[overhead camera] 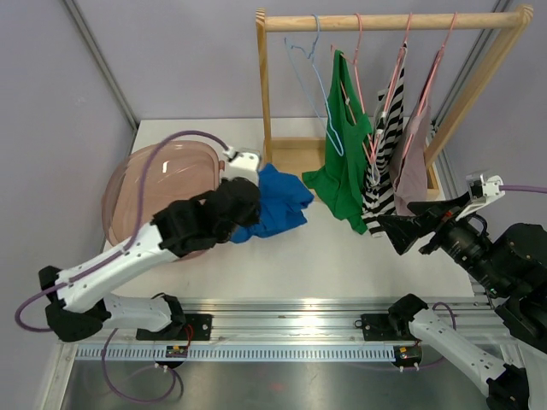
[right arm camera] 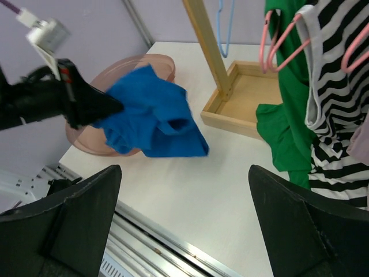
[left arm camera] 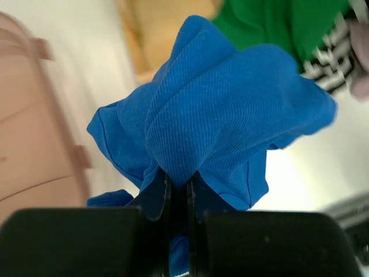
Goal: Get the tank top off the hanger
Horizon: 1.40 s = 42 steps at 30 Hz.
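Observation:
The blue tank top (overhead camera: 280, 203) is off the rack, bunched up and hanging from my left gripper (overhead camera: 255, 198) just above the table, left of the rack's base. In the left wrist view the jaws of that gripper (left arm camera: 179, 186) are shut on a fold of the blue ribbed cloth (left arm camera: 219, 115). An empty light-blue hanger (overhead camera: 316, 77) hangs on the wooden rail (overhead camera: 385, 21). My right gripper (overhead camera: 398, 225) stands open with nothing in it, high beside the striped top (overhead camera: 385, 162). The right wrist view shows the tank top (right arm camera: 153, 112) held over the table by the left gripper (right arm camera: 109, 107).
A green top (overhead camera: 342, 171), the striped top and a pale pink garment (overhead camera: 414, 162) hang on pink hangers on the rack. A translucent pink basin (overhead camera: 145, 184) sits at the left of the table. The rack's wooden base tray (right arm camera: 242, 98) lies behind the tank top.

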Tool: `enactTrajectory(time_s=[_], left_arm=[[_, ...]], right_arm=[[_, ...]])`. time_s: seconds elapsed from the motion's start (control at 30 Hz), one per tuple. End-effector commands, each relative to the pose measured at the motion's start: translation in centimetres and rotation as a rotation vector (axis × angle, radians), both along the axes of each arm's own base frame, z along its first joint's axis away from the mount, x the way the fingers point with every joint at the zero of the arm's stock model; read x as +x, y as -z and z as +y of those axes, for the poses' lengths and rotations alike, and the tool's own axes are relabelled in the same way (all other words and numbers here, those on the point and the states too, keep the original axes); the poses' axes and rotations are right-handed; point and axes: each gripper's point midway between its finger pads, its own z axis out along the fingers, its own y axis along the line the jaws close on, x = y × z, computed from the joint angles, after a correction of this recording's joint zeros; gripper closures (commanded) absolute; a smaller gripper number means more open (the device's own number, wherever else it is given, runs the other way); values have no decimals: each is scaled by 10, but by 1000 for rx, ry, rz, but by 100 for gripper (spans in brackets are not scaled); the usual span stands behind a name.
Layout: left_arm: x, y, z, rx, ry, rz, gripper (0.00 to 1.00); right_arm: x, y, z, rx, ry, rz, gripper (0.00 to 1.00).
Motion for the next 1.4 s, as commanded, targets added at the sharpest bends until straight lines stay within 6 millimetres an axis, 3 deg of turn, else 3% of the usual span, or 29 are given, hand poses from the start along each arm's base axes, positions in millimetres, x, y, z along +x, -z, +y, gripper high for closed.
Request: enactTrajectory(time_s=[0.0, 0.1, 0.2, 0.27, 0.3, 0.37, 0.4, 0.43, 0.5, 0.6, 0.67, 0.77, 0.8, 0.87, 0.9, 0.93, 0.97, 1.0, 1.03, 1.1, 1.13, 1.17, 1.23, 1.27, 1.3, 1.37], left_arm=[[20, -38, 62, 33, -154, -68, 100], [40, -52, 108, 33, -292, -83, 100], [56, -51, 133, 39, -346, -65, 100], [77, -40, 159, 59, -413, -38, 100], [87, -35, 186, 53, -496, -16, 100], [97, -27, 192, -1, -488, 22, 100], [103, -22, 208, -5, -539, 37, 99], [107, -17, 212, -7, -552, 51, 92], [114, -6, 220, -16, -577, 101, 64], [115, 3, 227, -28, -598, 128, 35], [113, 4, 228, -39, -607, 130, 1], [107, 3, 223, -56, -572, 135, 1], [104, 7, 220, -54, -548, 142, 1], [95, 3, 205, -101, -460, 134, 1], [89, 11, 201, -105, -426, 146, 1], [83, 15, 193, -118, -375, 150, 1], [75, 6, 190, -140, -355, 104, 1], [69, 8, 183, -144, -325, 101, 1], [62, 24, 179, -137, -308, 125, 1], [45, 28, 164, -146, -248, 101, 1], [39, 31, 162, -144, -236, 92, 1], [34, 45, 158, -137, -220, 109, 1], [21, 47, 150, -148, -177, 89, 1], [16, 61, 150, -135, -173, 110, 1], [11, 63, 146, -134, -159, 107, 1], [5, 58, 148, -129, -173, 79, 1]], right_arm=[[13, -16, -12, 55, 108, -16, 0], [17, -17, -9, 65, 110, -22, 1], [20, -18, -5, 68, 96, -25, 1], [23, -15, -2, 64, 95, -19, 1], [25, -15, 0, 62, 90, -16, 1], [30, -13, 2, 53, 97, -6, 0], [34, -12, 0, 48, 119, -3, 1], [37, -12, -1, 49, 134, -1, 0], [44, -15, -5, 53, 175, -8, 1], [49, -24, -12, 67, 226, -28, 0], [54, -32, -13, 68, 244, -42, 0], [64, -40, -8, 28, 241, -48, 0], [74, -33, -6, -3, 265, -17, 1], [82, -44, -8, -13, 296, -14, 0], [94, -36, -4, -52, 318, 24, 1], [97, -46, -6, -55, 329, 10, 0], [103, -47, -8, -78, 353, 12, 0], [115, -40, -4, -120, 368, 40, 3], [118, -50, -6, -130, 384, 21, 4], [133, -47, 0, -179, 391, 40, 9], [134, -58, 0, -179, 390, 16, 14], [137, -61, 2, -187, 386, 11, 16], [151, -65, 7, -227, 396, 1, 26], [156, -65, 8, -242, 404, -2, 26], [168, -59, 14, -272, 403, 12, 27], [176, -64, 19, -294, 395, -2, 27]])
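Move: The left hand, already gripping the blue tank top, has the pink basin's middle about 24 cm to its left, 12 ahead and 26 below; the rack's left post stands some 21 ahead and 3 to the right. From the open right hand, the green top hangs roughly 24 cm ahead, 8 left and 17 lower, the empty blue hanger about 26 ahead and 13 left, the striped top 23 straight ahead. Left hand carries the blue top about 23 cm left, opens over basin, retreats; right reaches forward towards green. ##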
